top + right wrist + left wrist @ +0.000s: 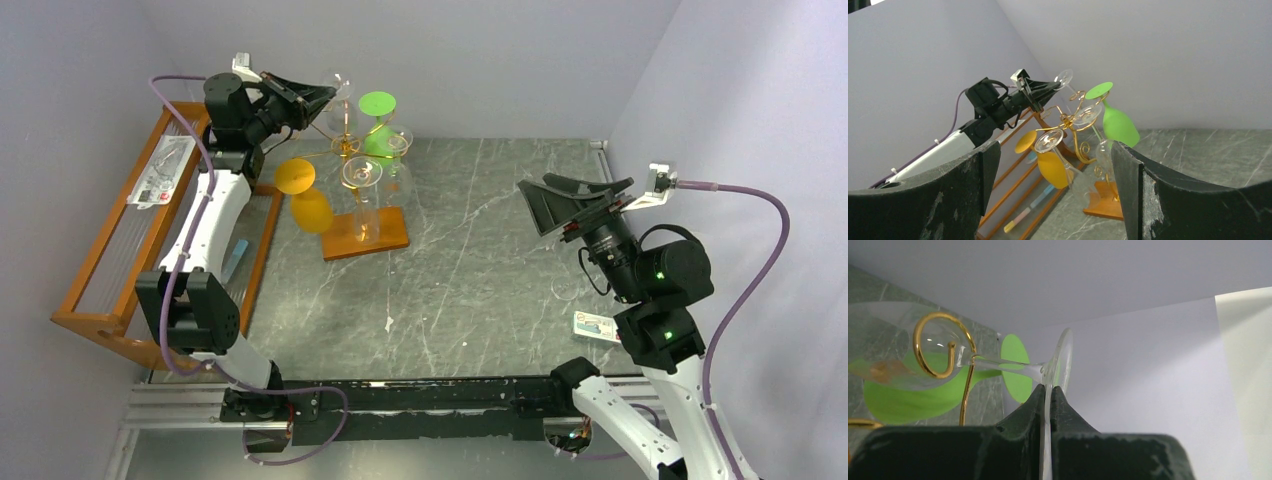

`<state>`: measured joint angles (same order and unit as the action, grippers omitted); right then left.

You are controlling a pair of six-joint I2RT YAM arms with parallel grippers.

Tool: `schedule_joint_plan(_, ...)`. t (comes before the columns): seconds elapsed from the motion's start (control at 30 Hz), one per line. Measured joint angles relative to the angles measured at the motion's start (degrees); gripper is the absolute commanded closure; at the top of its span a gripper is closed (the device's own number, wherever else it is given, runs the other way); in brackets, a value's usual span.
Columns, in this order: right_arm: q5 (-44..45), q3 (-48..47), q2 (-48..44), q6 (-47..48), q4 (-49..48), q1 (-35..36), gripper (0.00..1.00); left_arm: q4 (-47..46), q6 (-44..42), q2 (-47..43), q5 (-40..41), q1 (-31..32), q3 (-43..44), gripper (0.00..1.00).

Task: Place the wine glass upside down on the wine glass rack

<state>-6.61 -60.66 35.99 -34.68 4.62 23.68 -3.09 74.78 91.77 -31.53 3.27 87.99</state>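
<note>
My left gripper (pixel 318 98) is shut on the foot of a clear wine glass (pixel 340 100), held high at the top of the wine glass rack (pixel 346 146). In the left wrist view the jaws (pixel 1050 389) pinch the foot's rim. The wine glass (pixel 1008 366) hangs upside down, and its stem passes a gold scroll arm of the rack (pixel 966 392). The rack's wooden base (pixel 385 238) stands on the table. My right gripper (pixel 572 205) hovers open and empty at mid-right; through its fingers (pixel 1055 185) I see the rack (pixel 1073 120) and the held glass (pixel 1064 77).
On the rack hang a green glass (pixel 380 135), an orange glass (pixel 310 208) and two clear glasses (pixel 362 175). A large wooden tray-like shelf (pixel 95 265) runs along the left wall, a packet (pixel 160 170) on it. A small card (pixel 598 326) lies by the right arm.
</note>
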Motion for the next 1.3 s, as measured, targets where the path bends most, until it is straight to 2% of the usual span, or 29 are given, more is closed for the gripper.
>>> schedule_joint_plan(0.2,0.04,0.0,0.33,0.02,0.0,0.0,0.15,1.4,-1.51,2.62,1.6,0.09,3.5,0.95)
schedule_joint_plan(0.53,0.48,0.0,0.35,0.04,0.0,0.0,0.15,3.43,-3.43,3.61,4.44,0.02,4.09,0.95)
schedule_joint_plan(0.97,0.98,0.02,0.35,0.07,0.04,0.0,0.15,3.96,-4.52,3.5,2.51,-3.5,3.02,0.95)
schedule_joint_plan(1.2,0.98,0.02,0.59,0.07,0.02,0.0,0.16,6.25,-9.77,3.52,0.72,-4.35,3.32,0.95)
schedule_joint_plan(1.3,0.98,0.02,0.59,0.07,0.0,0.0,0.16,8.96,-13.16,4.24,0.63,-4.5,5.29,0.89)
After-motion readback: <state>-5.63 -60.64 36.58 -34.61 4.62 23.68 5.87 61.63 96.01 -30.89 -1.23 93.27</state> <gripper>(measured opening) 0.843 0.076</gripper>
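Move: Roughly 4 cm ahead, 1 cm left and 5 cm below the left hand, which holds the upside-down clear glass by its foot, is the rack's far hook. The green glass hangs about 9 cm right, 3 cm ahead and 12 cm down; the rack's hub sits some 7 cm back, 2 cm right and 7 cm lower. From the idle right hand, that hook is about 30 cm ahead, 38 cm left and 12 cm down. Easing the clear glass in over the far hook, the left hand first goes forward about 3 cm with a slight dip, then swings some 4 cm left while sinking, ending about 3.5 cm lower. The shut fingers keep their pinch on the foot's rim, and the wrist rolls about 10 degrees, its left side rising, mostly at the end as the foot comes down towards the curl. ##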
